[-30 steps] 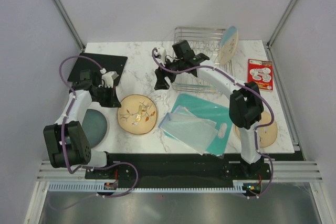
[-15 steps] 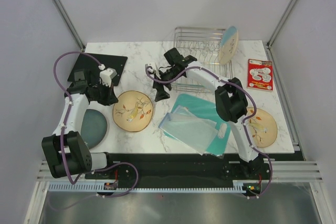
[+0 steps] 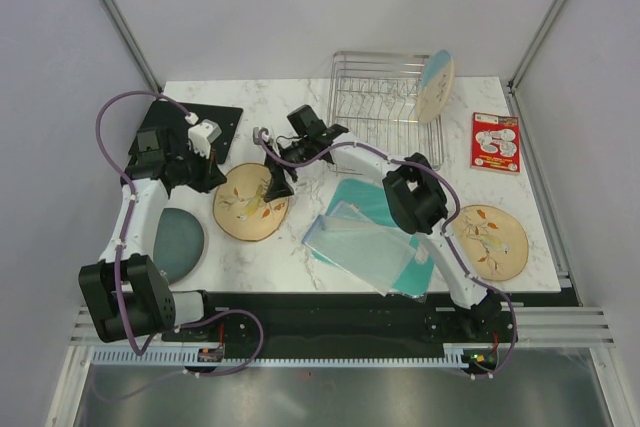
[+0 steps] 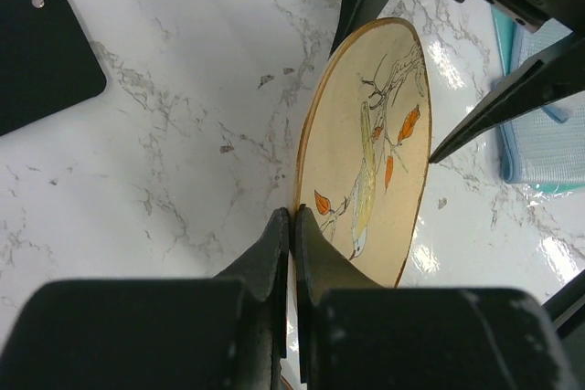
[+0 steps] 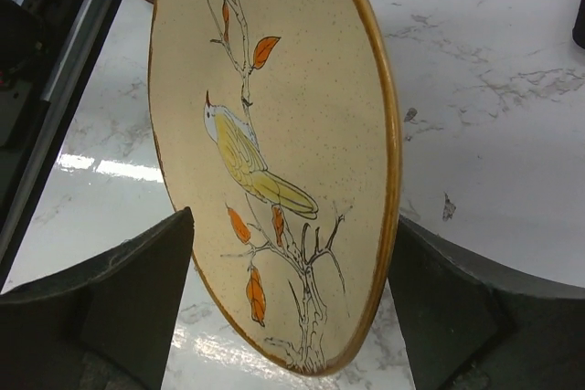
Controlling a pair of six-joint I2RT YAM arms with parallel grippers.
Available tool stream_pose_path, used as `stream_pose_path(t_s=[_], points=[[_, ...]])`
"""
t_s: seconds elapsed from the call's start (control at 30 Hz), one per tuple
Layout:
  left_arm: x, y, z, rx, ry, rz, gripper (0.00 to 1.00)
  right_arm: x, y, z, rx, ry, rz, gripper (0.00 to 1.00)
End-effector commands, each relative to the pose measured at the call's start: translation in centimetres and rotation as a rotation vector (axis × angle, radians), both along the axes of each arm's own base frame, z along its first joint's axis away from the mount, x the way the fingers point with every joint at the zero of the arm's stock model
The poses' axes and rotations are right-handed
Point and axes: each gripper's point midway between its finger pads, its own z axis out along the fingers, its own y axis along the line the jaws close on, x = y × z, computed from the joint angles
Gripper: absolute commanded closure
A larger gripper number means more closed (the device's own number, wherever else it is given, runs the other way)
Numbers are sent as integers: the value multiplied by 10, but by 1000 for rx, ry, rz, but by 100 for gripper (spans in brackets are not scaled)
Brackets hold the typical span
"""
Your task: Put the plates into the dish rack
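Note:
A tan plate (image 3: 250,203) with a bird and leaf sprig is tilted up off the marble, and my left gripper (image 3: 213,180) is shut on its left rim (image 4: 294,215). My right gripper (image 3: 275,185) is open, one finger (image 5: 137,299) on each side of the plate's (image 5: 274,134) opposite edge, not touching it. The dish rack (image 3: 372,115) stands at the back with a cream-and-blue plate (image 3: 435,85) upright in its right end. A second tan plate (image 3: 487,240) lies flat at the right. A dark grey-blue plate (image 3: 178,242) lies at the left front.
A teal cutting board (image 3: 400,215) with a clear mesh pouch (image 3: 355,242) on it lies right of the held plate. A black mat (image 3: 185,127) lies at the back left. A red-and-white card (image 3: 495,142) lies at the right of the rack.
My right arm swung left from the rack front to the tan plate and now straddles its edge. The left gripper shifted the plate slightly left and back, still pinching its rim.

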Motion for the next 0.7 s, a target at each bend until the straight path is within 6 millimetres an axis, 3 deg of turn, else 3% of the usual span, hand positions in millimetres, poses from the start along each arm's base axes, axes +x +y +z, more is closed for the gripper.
stream_pose_path(t_s=[0.0, 0.1, 0.17, 0.23, 0.27, 0.33, 0.37, 0.43, 0.47, 0.53, 0.57, 0.63, 0.67], points=[[19, -6, 40, -22, -178, -37, 98, 5, 19, 19, 110, 42, 2, 14], [22, -5, 39, -22, -179, -23, 98, 7, 20, 17, 95, 66, -25, 40], [23, -3, 38, -24, -177, -6, 97, 12, 19, 22, 83, 67, -60, 75], [26, 0, 37, -16, -172, 22, 98, 16, 16, 26, 71, 53, -95, 100], [27, 3, 36, -9, -171, 37, 98, 20, 12, 33, 63, 27, -128, 100], [32, 17, 40, 43, -193, 122, 74, 24, 9, 43, 61, 3, -160, 100], [35, 33, 43, 101, -212, 199, 45, 27, 4, 56, 63, -13, -188, 100], [37, 49, 70, 137, -315, 317, 19, 32, -2, 77, 63, -12, -237, 100], [37, 63, 80, 184, -353, 392, 1, 38, -8, 101, 77, -38, -288, 100], [36, 78, 104, 204, -461, 494, 0, 47, -19, 131, 94, -23, -368, 100], [29, 82, 120, 210, -521, 533, 0, 49, -26, 165, 134, -55, -400, 100], [25, 80, 131, 170, -592, 555, 0, 68, -42, 197, 158, -76, -541, 100], [22, 74, 140, 140, -631, 544, 0, 72, -53, 231, 206, -110, -595, 100]])
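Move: The bird plate stands tilted between the hands, held at its rim by the left hand; its middle lies about 7 cm left of the open right hand, 3 cm back and 3 cm lower, and 8 cm right, 4 cm back and 3 cm below the left hand. From the right hand, the dish rack is some 19 cm ahead and 27 cm right. The green plate lies about 15 cm back and 10 cm left of the left hand. Right fingers pinch the bird plate's rim, then left fingers open and rise 9 cm; right eases forward and up. ##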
